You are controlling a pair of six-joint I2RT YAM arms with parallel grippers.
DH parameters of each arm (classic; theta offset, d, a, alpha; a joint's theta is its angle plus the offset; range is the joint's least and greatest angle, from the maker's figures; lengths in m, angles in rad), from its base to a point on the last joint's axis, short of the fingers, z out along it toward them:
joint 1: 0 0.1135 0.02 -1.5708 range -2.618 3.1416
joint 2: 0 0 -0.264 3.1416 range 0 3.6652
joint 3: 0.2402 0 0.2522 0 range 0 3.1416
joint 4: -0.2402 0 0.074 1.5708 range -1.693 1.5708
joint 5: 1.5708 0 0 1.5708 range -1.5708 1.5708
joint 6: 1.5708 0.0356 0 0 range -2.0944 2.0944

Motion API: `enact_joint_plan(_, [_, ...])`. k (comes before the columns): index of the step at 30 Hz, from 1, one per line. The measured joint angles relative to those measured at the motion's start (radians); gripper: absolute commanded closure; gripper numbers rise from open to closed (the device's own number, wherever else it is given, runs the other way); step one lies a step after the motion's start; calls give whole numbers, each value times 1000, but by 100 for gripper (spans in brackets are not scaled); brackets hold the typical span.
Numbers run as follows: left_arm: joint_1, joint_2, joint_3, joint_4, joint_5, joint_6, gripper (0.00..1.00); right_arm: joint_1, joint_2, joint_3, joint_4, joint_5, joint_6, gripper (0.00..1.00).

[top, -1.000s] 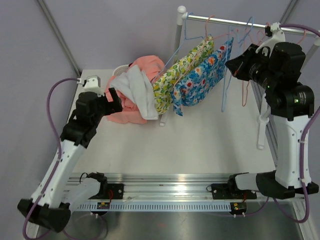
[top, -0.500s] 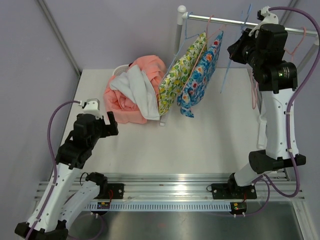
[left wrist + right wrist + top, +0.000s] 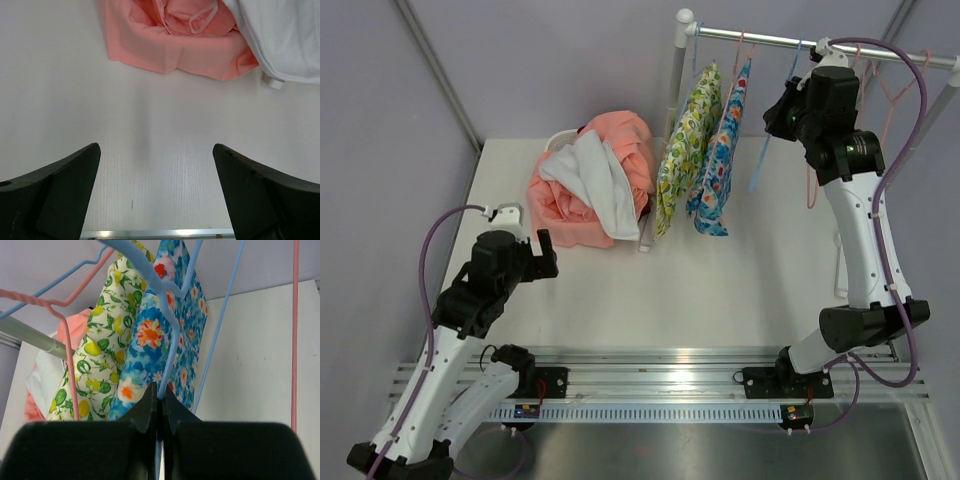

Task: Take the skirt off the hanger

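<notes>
Two patterned skirts hang from the rail (image 3: 760, 40): a lemon-print one (image 3: 678, 160) (image 3: 100, 355) and a blue floral one (image 3: 720, 160) (image 3: 150, 335). My right gripper (image 3: 778, 108) (image 3: 160, 390) is up by the rail, just right of them, shut on the thin wire of a blue hanger (image 3: 757, 165) (image 3: 170, 355) that looks bare below the jaws. My left gripper (image 3: 545, 255) (image 3: 156, 150) hovers open over bare table, short of a pink garment (image 3: 620, 140) (image 3: 170, 45) and holding nothing.
A white cloth (image 3: 595, 180) (image 3: 285, 35) lies over the pink pile at the back left. Pink hangers (image 3: 890, 90) (image 3: 295, 330) hang further right on the rail. The rail's upright post (image 3: 675, 70) stands behind the skirts. The table's metal front edge (image 3: 155, 233) is close below the left gripper.
The left arm has drawn back from the pile toward the near edge. The right arm came lower with the blue hanger, and the skirts swung back to hang straighter.
</notes>
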Motion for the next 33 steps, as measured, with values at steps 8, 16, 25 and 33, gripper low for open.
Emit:
enact_joint_plan(8, [-14,-130,-4,0,2,-27,1,0,-98,-42,-46,22,2,0])
enact_joint_plan(16, [-15,-174,-35,1,2,-29,1,0,-170,28,-116,64,-5,0])
enact_joint_plan(25, [-15,-193,-35,6,-5,-32,1,-1,-246,131,-101,-106,97,1])
enact_joint_plan(33, [-15,-187,-36,6,-9,-33,1,0,-121,121,-48,-295,151,4])
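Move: The right gripper is shut on an empty blue hanger just below the rod. The blue floral skirt lies roughly 6 cm ahead of it, 7 cm to its left and 12 cm below, with its pink hanger some 5 cm ahead, 7 cm left and 3 cm above. The lemon skirt is about 6 cm ahead, 12 cm left and 12 cm below. From the open left gripper, the floral skirt is some 26 cm ahead, 28 cm right and 8 cm higher. Open the right fingers wide to let go of the empty blue hanger, while drawing that hand back about 11 cm and up 12 cm, clear of it. Then swing left some 7 cm, turning about 15 degrees counter-clockwise, and start forward and down again with the fingers open, facing the skirts. Ease the left gripper, still open, about 3 cm up and back. ##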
